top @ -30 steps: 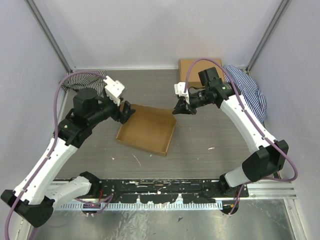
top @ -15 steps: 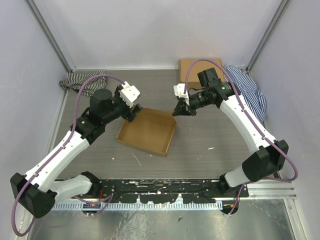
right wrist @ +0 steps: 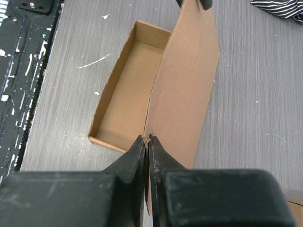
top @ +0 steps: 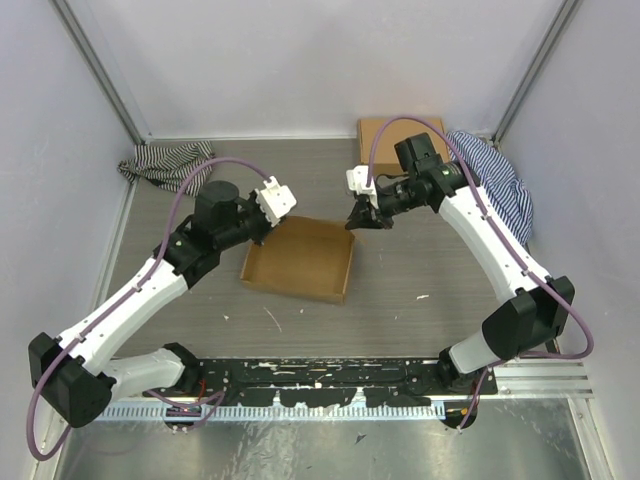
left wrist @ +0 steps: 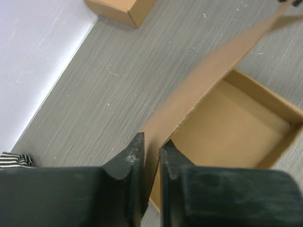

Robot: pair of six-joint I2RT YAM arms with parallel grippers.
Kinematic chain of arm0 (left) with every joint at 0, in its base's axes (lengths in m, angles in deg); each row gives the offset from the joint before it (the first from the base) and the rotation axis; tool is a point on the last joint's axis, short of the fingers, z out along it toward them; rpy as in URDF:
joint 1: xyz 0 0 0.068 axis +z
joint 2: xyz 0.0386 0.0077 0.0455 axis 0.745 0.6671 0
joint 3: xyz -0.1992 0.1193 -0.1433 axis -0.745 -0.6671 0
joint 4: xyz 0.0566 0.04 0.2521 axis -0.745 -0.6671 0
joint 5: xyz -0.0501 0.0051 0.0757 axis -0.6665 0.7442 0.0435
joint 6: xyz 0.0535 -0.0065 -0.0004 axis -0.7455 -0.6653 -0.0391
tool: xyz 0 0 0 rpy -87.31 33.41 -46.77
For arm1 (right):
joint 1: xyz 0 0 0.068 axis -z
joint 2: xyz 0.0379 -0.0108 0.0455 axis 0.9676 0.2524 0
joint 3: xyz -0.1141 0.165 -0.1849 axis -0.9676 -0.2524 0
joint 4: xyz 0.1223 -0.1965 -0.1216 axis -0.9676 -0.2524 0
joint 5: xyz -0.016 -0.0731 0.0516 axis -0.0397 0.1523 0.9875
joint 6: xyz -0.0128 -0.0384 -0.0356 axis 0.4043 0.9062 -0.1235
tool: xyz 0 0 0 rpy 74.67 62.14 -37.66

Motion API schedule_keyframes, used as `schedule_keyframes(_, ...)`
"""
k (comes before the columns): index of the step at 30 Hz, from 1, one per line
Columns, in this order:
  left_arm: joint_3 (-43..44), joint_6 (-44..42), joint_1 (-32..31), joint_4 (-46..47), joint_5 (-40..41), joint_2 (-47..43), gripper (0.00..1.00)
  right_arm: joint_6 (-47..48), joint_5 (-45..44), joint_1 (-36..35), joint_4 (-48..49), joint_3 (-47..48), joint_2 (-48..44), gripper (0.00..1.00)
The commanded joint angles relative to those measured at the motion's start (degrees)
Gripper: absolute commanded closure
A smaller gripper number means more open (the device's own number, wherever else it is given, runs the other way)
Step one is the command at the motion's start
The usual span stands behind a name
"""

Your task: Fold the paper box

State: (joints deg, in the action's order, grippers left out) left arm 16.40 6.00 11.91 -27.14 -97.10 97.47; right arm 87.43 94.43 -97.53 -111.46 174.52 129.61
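Observation:
The paper box (top: 300, 262) lies mid-table as a shallow brown tray with its long lid flap (right wrist: 189, 80) standing up along the far side. My right gripper (top: 358, 222) is shut on the flap's right end, and its fingertips (right wrist: 148, 140) pinch the thin edge. At the flap's left end my left gripper (top: 266, 230) has its jaws narrowed round the edge (left wrist: 152, 146), with a slim gap still showing beside the cardboard. In the left wrist view the flap (left wrist: 208, 71) runs away to the upper right, with the tray's inside (left wrist: 232, 123) beneath it.
A ready-made brown box (top: 395, 135) stands at the back wall, also seen in the left wrist view (left wrist: 120, 8). Striped cloths lie at the back left (top: 165, 160) and back right (top: 500, 180). A black rail (top: 320, 375) runs along the near edge. White walls enclose three sides.
My left arm swung right to the box's far left corner and its jaws narrowed round the flap. The tray turned squarer and shifted slightly. The right gripper stayed put.

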Motion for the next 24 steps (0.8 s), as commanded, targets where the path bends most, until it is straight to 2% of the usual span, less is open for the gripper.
schedule_keyframes(1,-0.27,-0.79,-0.22,-0.74,-1.71,-1.45,0.94,-1.41,1.52,-0.42,0.04,2.97,0.37,0.88)
schedule_keyframes(2,-0.11,-0.92,-0.2,-1.18,-1.34,-1.72,1.0,-2.68,1.09,-0.48,1.14,2.91,0.35,0.83)
schedule_keyframes(5,1.28,-1.26,-0.21,-3.56,-0.86,-2.53,1.0,-9.9,-1.18,-0.47,6.68,2.09,-0.55,0.68)
schedule_keyframes(8,3.79,-0.79,-0.22,-6.24,-0.38,-2.88,1.0,-17.06,-3.9,-0.43,13.57,-0.01,-3.25,0.6)
schedule_keyframes(13,9.73,0.61,-0.22,-9.62,0.6,-2.52,1.0,-30.21,-14.24,-0.35,27.71,-7.16,-9.44,0.46)
schedule_keyframes(18,17.42,0.44,-0.2,-15.84,-3.12,0.4,0.99,-36.4,-24.76,-0.36,33.81,-12.88,-12.4,0.44)
schedule_keyframes(24,24.02,-0.68,-0.22,-24.23,-5.08,5.7,1.0,-44.7,-30.19,-0.2,40.81,-17.78,-11.75,0.46)
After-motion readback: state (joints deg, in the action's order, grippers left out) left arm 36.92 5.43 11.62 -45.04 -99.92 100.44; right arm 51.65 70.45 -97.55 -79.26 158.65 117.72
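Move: The left hand's parted fingers already straddle the upper free edge of the box lid near its left corner, and the right hand still holds that edge's right corner at its fingertips. The open tray's middle lies below: from the left hand about 9 cm right, 4 cm back and 15 cm down, from the right hand about 11 cm left, 6 cm back and as far down. The plain carton is some 22 cm ahead of the right hand, 13 cm to its right and 16 cm below. Upward by about 8 cm goes the left hand, once its fingers have shut on the lid's left corner, keeping its pinch as it lifts. The right hand meanwhile opens to about half, lets go of the right corner and travels forward some 6 cm and a little right, turning about 35 degrees clockwise, to end with the lid's edge standing between its parted fingers. ##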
